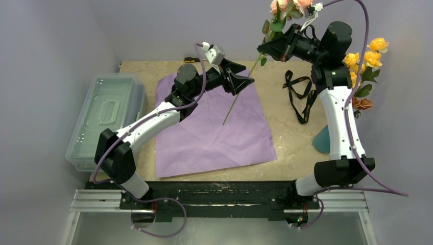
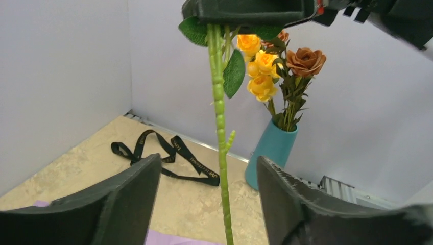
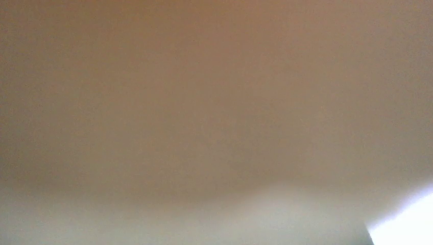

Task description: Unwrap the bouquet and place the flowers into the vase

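The bouquet stands unwrapped: its lilac paper [image 1: 209, 127] lies flat on the table. My right gripper [image 1: 265, 48] is shut on the top of a green stem [image 2: 219, 102] that carries peach roses [image 1: 286, 6], and holds it high above the table. My left gripper [image 2: 208, 159] is open, its fingers on either side of the lower stem and apart from it. The teal vase [image 2: 273, 148] at the right holds yellow flowers [image 2: 258, 66] and a brown rose [image 2: 305, 60]. The right wrist view is a peach blur.
The black ribbon [image 1: 301, 97] lies loose on the table between the paper and the vase [image 1: 322, 140], which my right arm partly hides. A translucent lidded box [image 1: 102, 117] stands at the left edge. Grey walls close in the back and both sides.
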`<state>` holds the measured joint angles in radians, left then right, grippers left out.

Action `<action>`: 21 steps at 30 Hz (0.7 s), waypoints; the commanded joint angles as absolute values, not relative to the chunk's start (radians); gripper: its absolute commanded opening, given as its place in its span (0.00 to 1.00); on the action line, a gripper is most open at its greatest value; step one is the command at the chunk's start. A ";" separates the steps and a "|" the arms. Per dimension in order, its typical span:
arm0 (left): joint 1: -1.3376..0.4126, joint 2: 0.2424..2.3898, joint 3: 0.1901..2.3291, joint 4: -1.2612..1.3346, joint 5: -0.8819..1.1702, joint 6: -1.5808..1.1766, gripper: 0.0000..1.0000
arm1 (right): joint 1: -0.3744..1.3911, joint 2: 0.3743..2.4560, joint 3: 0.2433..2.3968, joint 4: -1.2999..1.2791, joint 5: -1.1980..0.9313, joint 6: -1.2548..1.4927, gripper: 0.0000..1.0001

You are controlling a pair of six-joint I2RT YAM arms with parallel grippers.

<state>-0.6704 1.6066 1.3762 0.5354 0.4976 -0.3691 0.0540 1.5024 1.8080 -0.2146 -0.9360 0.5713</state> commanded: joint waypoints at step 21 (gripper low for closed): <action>-0.579 1.702 1.443 0.422 0.479 -0.457 1.00 | -0.075 1.103 1.908 -0.776 -0.483 -0.199 0.00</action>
<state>-0.5762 1.6897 1.3838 0.4088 0.4648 -0.4381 -0.0250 1.1625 1.8774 -0.6716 -0.6094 -0.0166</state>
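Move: The vase stands on the table some 36 cm to the right of the right gripper and about 14 cm back, its middle roughly 38 cm lower, the yellow and brown flowers already rising out of it. From this gripper the black ribbon lies about 29 cm right and 10 cm ahead, and the purple paper's middle 12 cm left and 3 cm back, both some 48 cm down. From the left gripper the vase is about 39 cm right, 11 cm back and 31 cm below. Carry the peach rose off towards the vase with the right gripper, keeping the stem pinched: back and to the right about 12 cm in all, gathering speed and rising some 4 cm, the wrist turning clockwise about 25 degrees and rolling as it goes. Finish opening the left gripper around the stem, then sink about 6 cm and push forward nearly as far, clear of the rose. ##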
